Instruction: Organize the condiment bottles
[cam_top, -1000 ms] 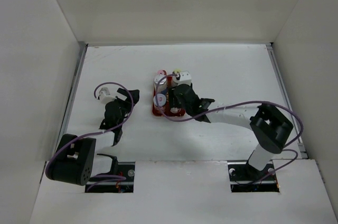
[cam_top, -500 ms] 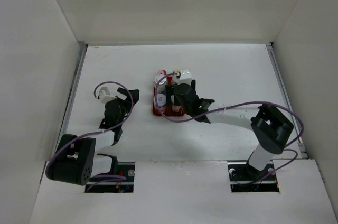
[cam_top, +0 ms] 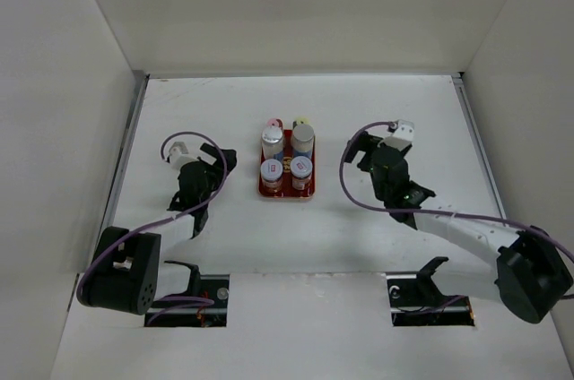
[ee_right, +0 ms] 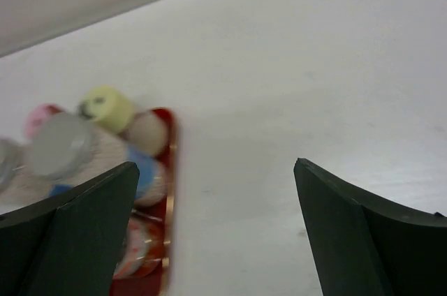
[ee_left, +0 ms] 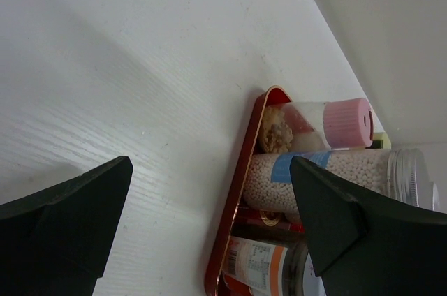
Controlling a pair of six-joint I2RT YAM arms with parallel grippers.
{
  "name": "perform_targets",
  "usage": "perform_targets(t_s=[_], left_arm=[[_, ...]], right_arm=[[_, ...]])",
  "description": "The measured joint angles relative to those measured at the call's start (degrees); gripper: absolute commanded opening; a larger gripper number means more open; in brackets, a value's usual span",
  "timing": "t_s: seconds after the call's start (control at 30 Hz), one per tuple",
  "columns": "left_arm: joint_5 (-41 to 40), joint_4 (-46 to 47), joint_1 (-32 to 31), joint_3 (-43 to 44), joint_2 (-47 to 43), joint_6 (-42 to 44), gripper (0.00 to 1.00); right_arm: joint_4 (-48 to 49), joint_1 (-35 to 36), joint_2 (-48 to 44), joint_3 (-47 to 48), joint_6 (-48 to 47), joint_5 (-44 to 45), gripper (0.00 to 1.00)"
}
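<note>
Several condiment bottles stand together in the flat red tray (cam_top: 287, 191) at mid table. At the back are a pink-lidded bottle (cam_top: 273, 122) and a yellow-lidded one (cam_top: 301, 121). Two silver-lidded bottles (cam_top: 303, 135) stand in the middle and two bottles with red-and-white lids (cam_top: 271, 170) at the front. My left gripper (cam_top: 220, 161) is open and empty just left of the tray. In its wrist view (ee_left: 209, 170) the tray rim (ee_left: 241, 191) and pink-lidded bottle (ee_left: 328, 125) show. My right gripper (cam_top: 370, 151) is open and empty, right of the tray. Its wrist view (ee_right: 215, 167) shows the yellow lid (ee_right: 105, 107), blurred.
White walls enclose the table on three sides. A metal rail (cam_top: 124, 160) runs along the left edge. Purple cables loop over both arms (cam_top: 350, 165).
My right gripper has pulled back from over the tray to the right, leaving a silver-lidded bottle standing in it. My left gripper has barely shifted.
</note>
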Motion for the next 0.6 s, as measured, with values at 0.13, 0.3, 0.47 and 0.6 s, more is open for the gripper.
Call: perform_targets(t_s=[0.13,0.3,0.47,0.6], left_arm=[[-0.9,-1.8,-0.9,1.5,0.0,1.5,1.0],[-1.6,-2.8,-1.3,1.5,-0.1,2.4,1.0],[-1.6,-3.1,-1.4,1.5,-0.1,2.7,1.0],[-1.7,-3.1,-1.5,1.5,-0.1,2.8,1.0]], right_arm=[[0.9,-6.5,2.9,-5.9,5.1,-2.7,1.0],[2.2,-9.7,10.2,-6.5,8.1,-10.2,0.98],[6.1,-9.7,10.8,-6.5,7.9,-13.7,0.51],[8.0,-9.7,10.4,-6.5,8.1,-14.5,0.23]])
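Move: The right gripper hangs empty over bare table. The red tray's middle is about 20 cm to its left, 3 cm farther out and 16 cm below. The near right bottle stands in the tray some 16 cm left, level ahead, 12 cm down; the tall pearl jar is 7 cm farther out than that bottle. From the left gripper, the tray is roughly 18 cm to the right, straight across, 6 cm lower. Sink the empty right gripper about 10 cm over the bare table to the right of the red tray, swinging some 4 cm farther right on the way, then ease up and back left a little. Tip the fingers down some 15 degrees, then draw them from wide open to roughly a third, closing on nothing. ##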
